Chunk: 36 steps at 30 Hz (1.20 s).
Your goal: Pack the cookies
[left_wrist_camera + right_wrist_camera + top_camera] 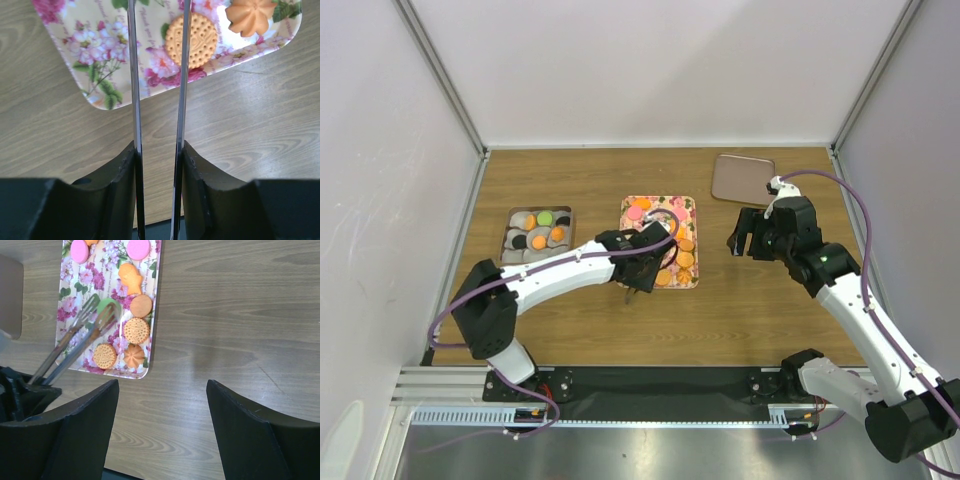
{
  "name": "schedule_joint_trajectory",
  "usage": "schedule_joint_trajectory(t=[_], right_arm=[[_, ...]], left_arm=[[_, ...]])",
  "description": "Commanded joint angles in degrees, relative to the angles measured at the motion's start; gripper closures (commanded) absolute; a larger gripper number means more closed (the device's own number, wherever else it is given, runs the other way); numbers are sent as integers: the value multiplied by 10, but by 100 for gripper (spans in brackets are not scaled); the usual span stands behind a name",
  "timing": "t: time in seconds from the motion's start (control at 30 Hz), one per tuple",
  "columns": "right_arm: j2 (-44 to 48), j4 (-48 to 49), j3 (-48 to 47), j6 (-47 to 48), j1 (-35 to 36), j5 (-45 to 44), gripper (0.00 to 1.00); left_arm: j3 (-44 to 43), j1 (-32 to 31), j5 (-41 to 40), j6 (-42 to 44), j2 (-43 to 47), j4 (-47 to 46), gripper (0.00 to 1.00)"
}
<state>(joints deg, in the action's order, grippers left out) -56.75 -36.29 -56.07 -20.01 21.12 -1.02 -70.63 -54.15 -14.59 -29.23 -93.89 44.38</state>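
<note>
My left gripper is shut on a pair of metal tongs, whose two blades run forward over the flowered tray. In the right wrist view the tong tips sit around a green cookie on that tray. More cookies lie there: pink ones, a round biscuit and a flower-shaped orange one. A box at the left has green, orange and black cookies in paper cups. My right gripper hangs open and holds nothing, above bare wood right of the tray.
A flat brown lid or tray lies at the back right, just behind my right gripper. White walls enclose the table on three sides. Bare wood shows between the flowered tray and the right arm.
</note>
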Motion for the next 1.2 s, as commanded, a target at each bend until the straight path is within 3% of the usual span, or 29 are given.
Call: schedule_joint_trajectory(t=[0.0, 0.33, 0.67, 0.97, 1.17], right_arm=[[-5, 17, -22, 9, -3, 5, 23], [-26, 46, -21, 1, -1, 65, 23], [-64, 90, -18, -16, 47, 81, 23], [-102, 130, -9, -21, 102, 90, 23], [-113, 139, 3, -9, 103, 88, 23]], left_arm=[[-26, 13, -19, 6, 62, 16, 67], [21, 75, -38, -23, 197, 78, 66], [113, 262, -25, -29, 348, 145, 66], [153, 399, 0, -15, 383, 164, 65], [163, 449, 8, -12, 393, 175, 65]])
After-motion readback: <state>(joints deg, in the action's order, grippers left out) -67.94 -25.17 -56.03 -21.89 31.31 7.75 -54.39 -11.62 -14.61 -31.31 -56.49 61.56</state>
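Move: The left hand already has a green cookie pinched between its fork tips; the box it is going to has its middle about 25 cm left of that hand, 8 cm ahead and 8 cm below. The box's middle orange cookie sits about 25 cm left and 6 cm ahead; the flowered tray's middle lies 3 cm right and 6 cm ahead. For the empty right hand, the plain round cookie is about 13 cm left, level with it and 20 cm below. Up first, about 8 cm off the tray, then in a fast sweep some 25 cm left to the box, the left hand carries the pinched green cookie, turning counter-clockwise about 45 degrees and sinking 3 cm towards the box's near row, grip kept. Meanwhile the open, empty right hand drifts some 10 cm left towards the tray, slightly lower. ##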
